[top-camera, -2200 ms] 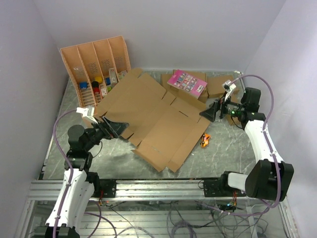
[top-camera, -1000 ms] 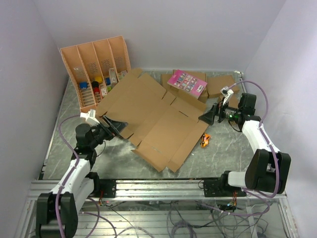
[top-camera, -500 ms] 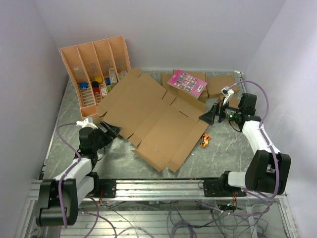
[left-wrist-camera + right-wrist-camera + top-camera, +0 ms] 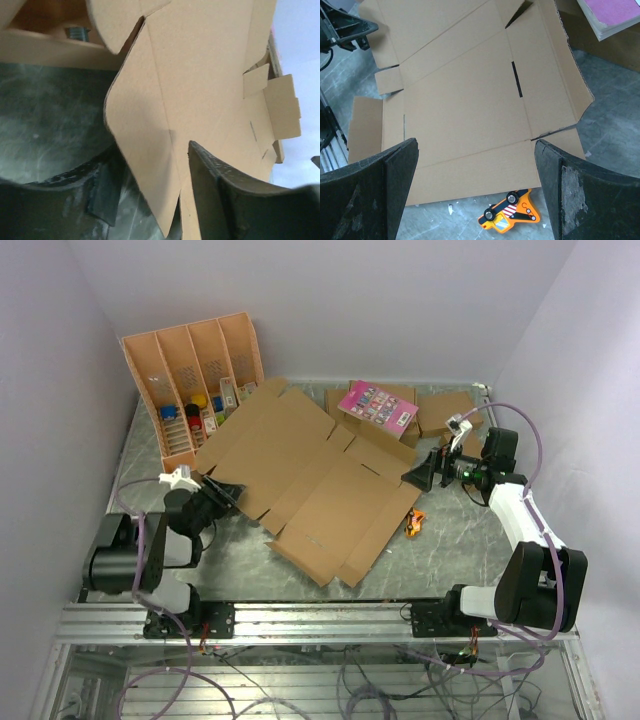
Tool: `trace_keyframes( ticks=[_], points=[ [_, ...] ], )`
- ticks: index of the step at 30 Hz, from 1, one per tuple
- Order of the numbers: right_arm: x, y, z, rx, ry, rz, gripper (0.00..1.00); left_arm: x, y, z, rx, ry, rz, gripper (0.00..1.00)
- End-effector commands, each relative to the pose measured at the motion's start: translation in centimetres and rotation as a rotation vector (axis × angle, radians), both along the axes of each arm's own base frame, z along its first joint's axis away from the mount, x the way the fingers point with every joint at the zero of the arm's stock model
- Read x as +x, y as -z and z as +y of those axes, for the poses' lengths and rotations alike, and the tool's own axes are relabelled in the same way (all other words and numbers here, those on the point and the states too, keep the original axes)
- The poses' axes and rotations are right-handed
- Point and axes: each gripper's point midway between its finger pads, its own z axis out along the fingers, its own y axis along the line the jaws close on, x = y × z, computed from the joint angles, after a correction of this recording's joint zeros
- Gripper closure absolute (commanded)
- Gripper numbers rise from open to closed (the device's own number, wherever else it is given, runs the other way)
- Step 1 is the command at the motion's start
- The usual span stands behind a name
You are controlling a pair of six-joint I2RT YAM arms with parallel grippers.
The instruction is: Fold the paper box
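Note:
The paper box (image 4: 310,475) lies unfolded and flat across the middle of the table, a big brown cardboard sheet with flaps and slits. My left gripper (image 4: 225,498) is low at its left edge. In the left wrist view a rounded flap of the paper box (image 4: 150,150) sits between the jaws of the left gripper (image 4: 150,167), which still stand apart. My right gripper (image 4: 418,472) hovers wide open over the sheet's right edge. In the right wrist view the right gripper (image 4: 476,147) holds nothing, with the paper box (image 4: 465,100) spread below it.
An orange toy truck (image 4: 413,523) (image 4: 511,216) lies on its side just off the sheet's right edge. A pink book (image 4: 377,406) rests on small brown boxes (image 4: 445,412) at the back right. An orange-tan compartment tray (image 4: 190,390) leans at the back left.
The left arm has folded down and back toward its base, while its jaws have narrowed around the left flap. The right arm has lowered slightly.

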Motion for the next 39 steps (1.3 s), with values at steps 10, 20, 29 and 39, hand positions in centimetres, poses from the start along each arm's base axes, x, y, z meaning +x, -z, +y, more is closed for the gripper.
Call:
trace_keyframes(
  ticks=[10,20,29,39],
  points=[
    [0.4,-0.3,-0.3,-0.016,0.01,-0.019,0.0,2.6,-5.3,-3.1,-0.128,0.229,-0.337,0.93],
    [-0.2,-1.6,0.1,-0.033,-0.059,-0.091,0.0,0.4,-10.6,-3.3,0.112,0.276,-0.477,0.93],
    [2.6,-9.0,2.3,-0.077,-0.282,-0.472,0.01,-2.8,-18.8,-5.2,0.288,0.287,-0.758,0.93],
    [9.8,-15.4,4.1,-0.046,-0.389,-0.597,0.0,-5.0,-23.8,-7.9,0.303,0.487,-0.916,0.93]
  ],
)
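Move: The flat cardboard sheet's near-left edge lies just off the left hand's half-open fingers, some 2 cm ahead, 2 cm right and 1 cm lower. The orange tray stands about 28 cm ahead of that hand and 11 cm to its left, roughly level in height. From the right hand the same edge is about 43 cm left, 2 cm ahead and 11 cm below; the pink book is some 21 cm ahead, 9 cm left and 8 cm lower. The sheet's near-left edge is pinched as the left hand eases about 2.5 cm forward and as much right, its fingers closing. That hand then hauls the edge up some 20 cm, drawing back about 6 cm and drifting right, fingertips tipping up roughly 45 degrees. Late on, the wide-open right hand rises 15 cm and goes 8 cm forward, fingertips tilting up, touching nothing visible. ##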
